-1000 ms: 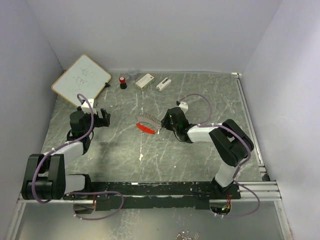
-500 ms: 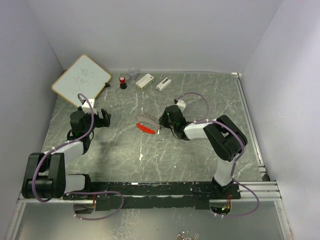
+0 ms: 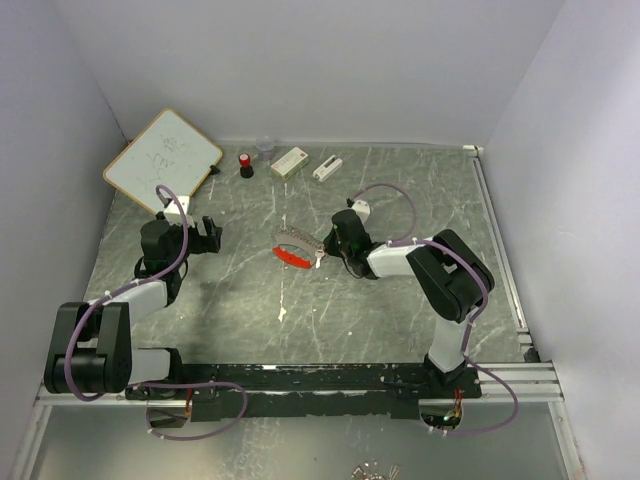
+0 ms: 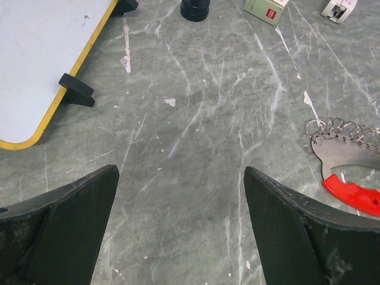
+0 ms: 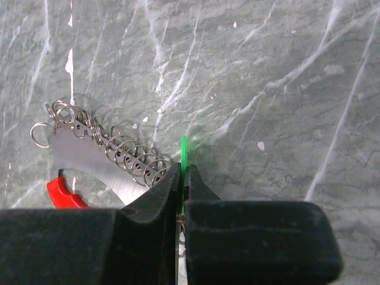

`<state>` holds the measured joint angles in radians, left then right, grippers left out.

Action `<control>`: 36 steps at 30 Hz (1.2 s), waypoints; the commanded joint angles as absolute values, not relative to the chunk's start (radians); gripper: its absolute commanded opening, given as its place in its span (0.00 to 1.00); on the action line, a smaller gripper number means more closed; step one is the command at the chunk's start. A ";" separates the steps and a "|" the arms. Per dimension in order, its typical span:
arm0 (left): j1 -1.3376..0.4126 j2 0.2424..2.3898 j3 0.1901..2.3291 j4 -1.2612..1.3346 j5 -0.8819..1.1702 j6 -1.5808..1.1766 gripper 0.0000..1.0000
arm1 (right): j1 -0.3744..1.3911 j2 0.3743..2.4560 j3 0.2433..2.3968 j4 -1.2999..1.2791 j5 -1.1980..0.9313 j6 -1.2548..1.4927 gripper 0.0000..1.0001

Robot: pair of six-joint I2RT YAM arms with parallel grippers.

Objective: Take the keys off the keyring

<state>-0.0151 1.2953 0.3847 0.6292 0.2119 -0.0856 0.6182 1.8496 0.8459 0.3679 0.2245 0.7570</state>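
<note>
The keyring (image 5: 89, 155) is a curved silvery metal strip carrying several small wire rings, lying mid-table (image 3: 297, 239). A red grip is fixed at its near side (image 3: 292, 257). The thin green key (image 5: 184, 148) stands on edge at the strip's right end, and my right gripper (image 5: 183, 172) is shut on it, hiding most of it. My left gripper (image 4: 181, 171) hangs open over bare table, well left of the keyring (image 4: 341, 138). From above, the left gripper (image 3: 210, 235) and right gripper (image 3: 323, 252) flank the keyring.
A whiteboard (image 3: 163, 160) leans at the back left. Along the back wall stand a red-and-black little cylinder (image 3: 245, 165), a clear cup (image 3: 265, 148) and two white blocks (image 3: 289, 161) (image 3: 327, 168). Side walls enclose the table.
My right gripper edged left to the keyring's right end and closed on the green key. The left arm has not moved.
</note>
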 commanded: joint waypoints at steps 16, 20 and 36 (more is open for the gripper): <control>-0.035 1.293 0.413 0.679 0.409 -0.053 0.98 | 0.620 1.572 1.091 0.146 -0.036 0.377 0.00; -0.065 1.272 0.417 0.695 0.482 -0.043 0.98 | 0.625 1.501 1.129 0.095 -0.098 0.342 0.00; -0.299 1.129 0.515 0.684 0.721 -0.095 0.98 | 0.679 1.320 1.217 0.019 -0.304 0.301 0.00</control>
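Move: The right hand already has the keyring's green tab between its shut fingers, just above the table. The middle of the keyring lies about 6 cm to its left and 1 cm ahead; the box is some 26 cm ahead and 8 cm left, the small white device about 25 cm straight ahead. From the wide-open left hand, the keyring is about 26 cm to the right, 2 cm ahead and 9 cm lower, with the red stamp roughly 24 cm ahead and 12 cm right. Keeping its pinch on the green tab, the right hand hoists the keyring off the table, nearly 30 cm up, drifting a little left and back while its fingers tip upward and swing counter-clockwise. After a short pause the left hand, still wide open, comes rightward about 14 cm and rises towards the hanging keyring, backing slightly and turning clockwise some 35 degrees. ##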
